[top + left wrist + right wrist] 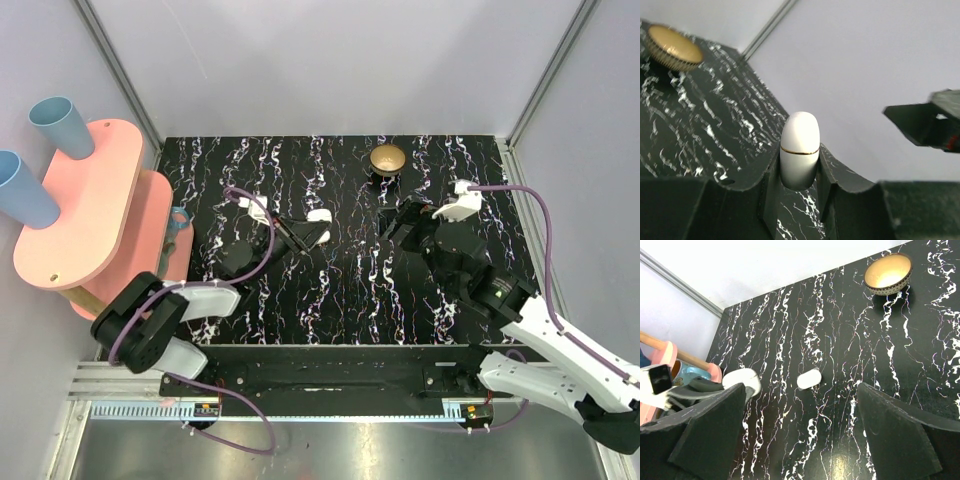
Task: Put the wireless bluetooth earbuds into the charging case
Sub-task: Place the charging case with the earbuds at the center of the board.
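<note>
The charging case (800,135) is a white pebble with a thin gold seam, closed. My left gripper (799,161) is shut on its lower half and holds it above the black marbled table (340,300). From above, the case (319,215) shows at the tip of the left gripper (306,232), left of the table's middle. In the right wrist view the held case (742,381) is at the left. A small white oval (809,378), apparently an earbud, lies on the table. My right gripper (801,392) hangs open and empty above it. From above, the right gripper (402,224) faces the left one.
A gold round dish (388,158) stands at the far middle of the table, also seen as the dish (888,272). A pink shelf (90,200) with two blue cups (60,125) stands off the table's left edge. Grey walls close in the table.
</note>
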Motion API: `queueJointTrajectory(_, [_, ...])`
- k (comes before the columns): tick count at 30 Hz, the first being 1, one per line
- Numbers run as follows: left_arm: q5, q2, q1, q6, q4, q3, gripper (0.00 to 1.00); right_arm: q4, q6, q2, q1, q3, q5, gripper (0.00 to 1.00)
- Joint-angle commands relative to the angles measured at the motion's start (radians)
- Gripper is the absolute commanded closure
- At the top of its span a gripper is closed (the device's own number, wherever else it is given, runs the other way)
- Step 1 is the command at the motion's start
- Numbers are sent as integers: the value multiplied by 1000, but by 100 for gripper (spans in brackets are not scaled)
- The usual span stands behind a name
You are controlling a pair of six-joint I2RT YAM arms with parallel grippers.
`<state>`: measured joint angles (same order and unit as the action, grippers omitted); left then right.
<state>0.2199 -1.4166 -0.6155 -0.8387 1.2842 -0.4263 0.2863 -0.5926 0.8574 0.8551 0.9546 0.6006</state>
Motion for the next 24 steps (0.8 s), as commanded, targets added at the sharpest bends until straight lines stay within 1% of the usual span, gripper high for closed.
queueJointTrajectory(1, [-122,-88,0,-152,294,-34,100,-10,-7,-31,-2,-16,8,0])
queueJointTrajectory(2, [-138,-99,-1,-166,287,-28,100,-12,-6,-35,-2,-17,10,0])
queueJointTrajectory(3, [-189,-120,-6,-193,262,-22,100,-10,-6,-38,-2,-19,10,0])
queueJointTrajectory(5, [-226,-146,-13,-194,232,-6,100,-10,-6,-46,-2,-22,16,0])
queueJointTrajectory(6, [-267,-153,-18,-192,215,-6,100,-9,-6,-49,-2,-22,16,0])
queueJointTrajectory(8, [-284,-176,-21,-201,154,-18,100,-7,-6,-57,-2,-25,19,0])
queueJointTrajectory(14, [-324,-266,-35,-226,106,-43,98,-6,-3,-54,-2,-20,24,0])
queueJointTrajectory(17, [-324,-306,-36,-244,99,-54,98,-7,-6,-44,-4,-14,15,0])
queueJointTrajectory(19, [-329,-323,-46,-237,104,-55,94,-7,-10,-40,-2,-13,8,0])
queueJointTrajectory(21, [-350,-343,-61,-235,124,-49,94,-7,-15,-35,-4,-13,7,0])
queueJointTrajectory(22, [-355,-358,-62,-244,135,-39,97,-6,-18,-37,-2,-14,5,0])
queueJointTrajectory(24, [-352,-378,-70,-264,158,-34,98,-7,-18,-35,-1,-17,4,0])
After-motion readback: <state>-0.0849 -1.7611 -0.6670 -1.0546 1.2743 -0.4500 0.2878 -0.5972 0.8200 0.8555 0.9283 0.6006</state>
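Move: The charging case, shut and already pinched in the left fingers, is bound for the board's centre, about 6 cm ahead of the left hand, 2 cm to its right and 18 cm below. A second white case lies almost on that spot, some 6 cm ahead, 1 cm right and 17 cm below; the gold bowl stands about 22 cm ahead and 17 cm right. From the right hand, the centre is roughly 15 cm ahead, 14 cm left and 25 cm below. The charging case is carried down towards the board's centre in the left fingers' unchanged grip, sinking about 12 cm while going some 5 cm forward, the forward part mostly early on. On the way the left wrist tips down some 25 degrees, bringing the upward-slanting fingers about level, and turns a little counter-clockwise. ##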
